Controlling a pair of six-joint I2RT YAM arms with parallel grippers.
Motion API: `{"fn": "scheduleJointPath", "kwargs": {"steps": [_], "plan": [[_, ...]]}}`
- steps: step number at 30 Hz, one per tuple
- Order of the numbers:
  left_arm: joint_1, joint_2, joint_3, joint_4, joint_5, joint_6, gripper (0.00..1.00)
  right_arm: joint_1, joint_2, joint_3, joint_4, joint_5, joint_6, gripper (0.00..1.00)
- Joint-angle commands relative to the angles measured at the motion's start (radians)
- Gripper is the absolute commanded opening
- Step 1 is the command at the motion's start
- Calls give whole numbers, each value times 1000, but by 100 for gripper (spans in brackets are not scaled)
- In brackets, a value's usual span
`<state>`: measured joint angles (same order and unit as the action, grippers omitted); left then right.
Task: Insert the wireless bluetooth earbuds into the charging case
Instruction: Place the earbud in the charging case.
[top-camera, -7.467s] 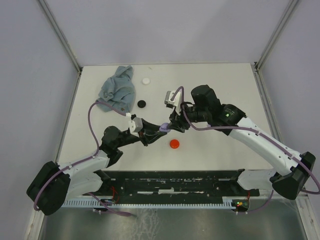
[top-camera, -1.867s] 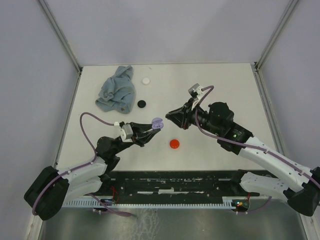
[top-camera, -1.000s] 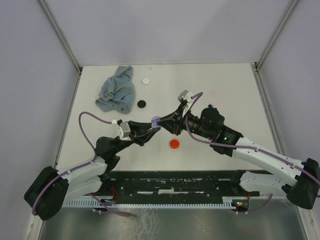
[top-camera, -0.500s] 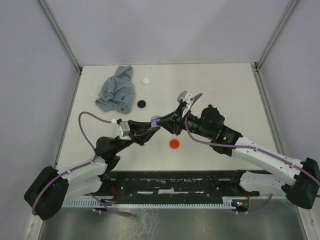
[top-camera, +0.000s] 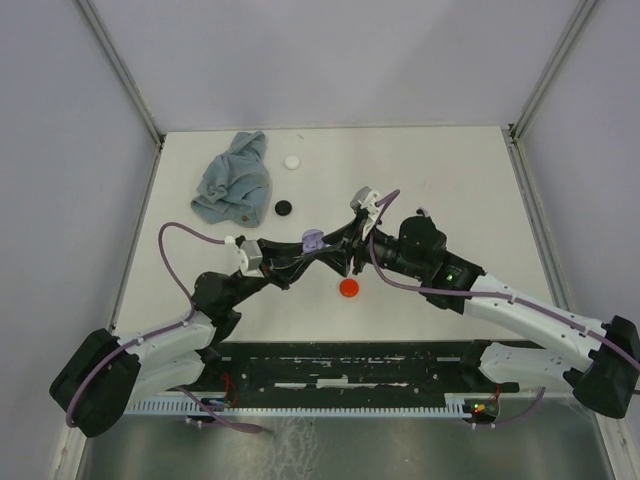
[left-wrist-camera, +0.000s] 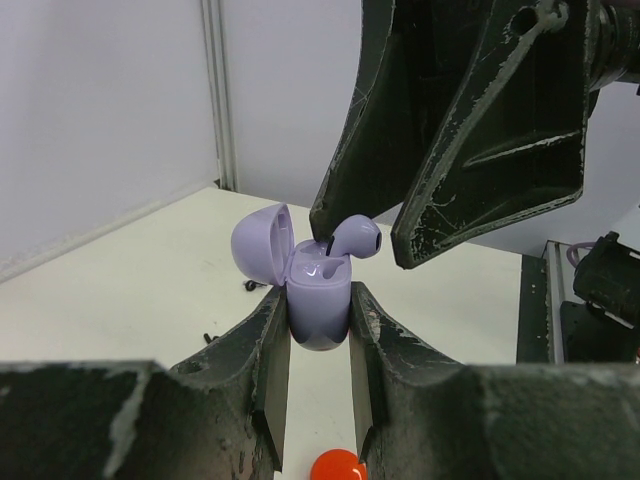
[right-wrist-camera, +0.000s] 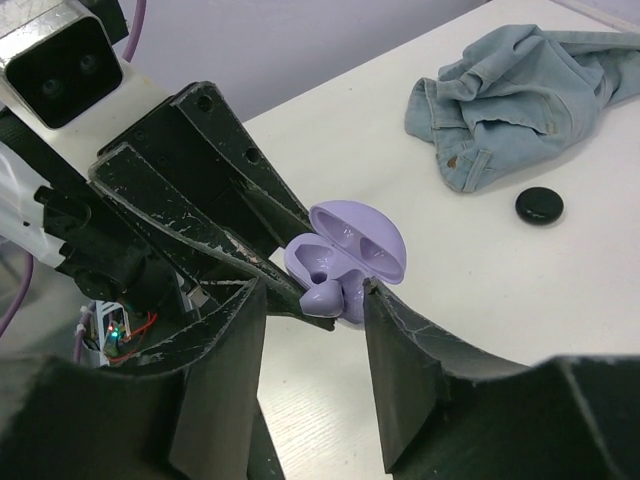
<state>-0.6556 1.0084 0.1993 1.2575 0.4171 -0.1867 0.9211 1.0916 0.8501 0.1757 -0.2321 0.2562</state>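
Observation:
My left gripper (left-wrist-camera: 318, 297) is shut on a lavender charging case (left-wrist-camera: 320, 292), held above the table with its lid hinged open. A lavender earbud (left-wrist-camera: 357, 238) rests tilted at the mouth of the case, its stem down in one well. The other well looks empty in the right wrist view. My right gripper (right-wrist-camera: 314, 290) stands open around the earbud (right-wrist-camera: 322, 297), with a finger on either side and a gap showing on both sides. From above, the two grippers meet tip to tip at the case (top-camera: 312, 241) in the middle of the table.
A red disc (top-camera: 349, 288) lies on the table just below the grippers. A black disc (top-camera: 284, 208) and a white disc (top-camera: 291, 161) lie farther back. A crumpled blue cloth (top-camera: 235, 180) sits at the back left.
My right gripper moved in from the right to the case, and its jaws are still partly open. The left gripper kept its hold on the case.

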Motion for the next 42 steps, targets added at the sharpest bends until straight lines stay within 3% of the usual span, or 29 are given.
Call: {"fn": "scheduleJointPath", "kwargs": {"steps": [1,16,38,42], "plan": [[4,3,34,48,-31,-27,3,5,-46,16,-28,67,-5,55],[4,21,39,25,-40,-9,3,5,-38,104,-132,152,6,74],[4,10,43,28,63,-17,3,2,-23,158,-312,364,-122,77],[4,0,36,-4,23,-3,3,-17,-2,184,-376,415,-139,81]]}}
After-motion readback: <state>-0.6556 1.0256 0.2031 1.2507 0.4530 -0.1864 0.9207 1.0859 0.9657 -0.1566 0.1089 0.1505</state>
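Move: The open purple case, held by the left hand, lies about 3 cm left, 1 cm ahead and 1 cm below the right hand; its earbud is between the parted right fingers, about 1 cm left. The orange disc on the table is some 26 cm below, 6 cm right and 1 cm ahead. The black disc lies about 27 cm ahead and 14 cm left, equally low. From the left hand the earbud is roughly 3 cm right, 1 cm ahead and 2 cm above. Rightward first, then forward as well, the right hand backs off from the earbud and case, about 5 cm right and 4 cm forward, rising slightly before sinking to end some 2 cm lower. Its already parted fingers open much wider, clear of the earbud, while the hand turns clockwise and its fingertips tip down, each by 15 to 20 degrees. The left hand keeps its pinch on the case, almost still. ##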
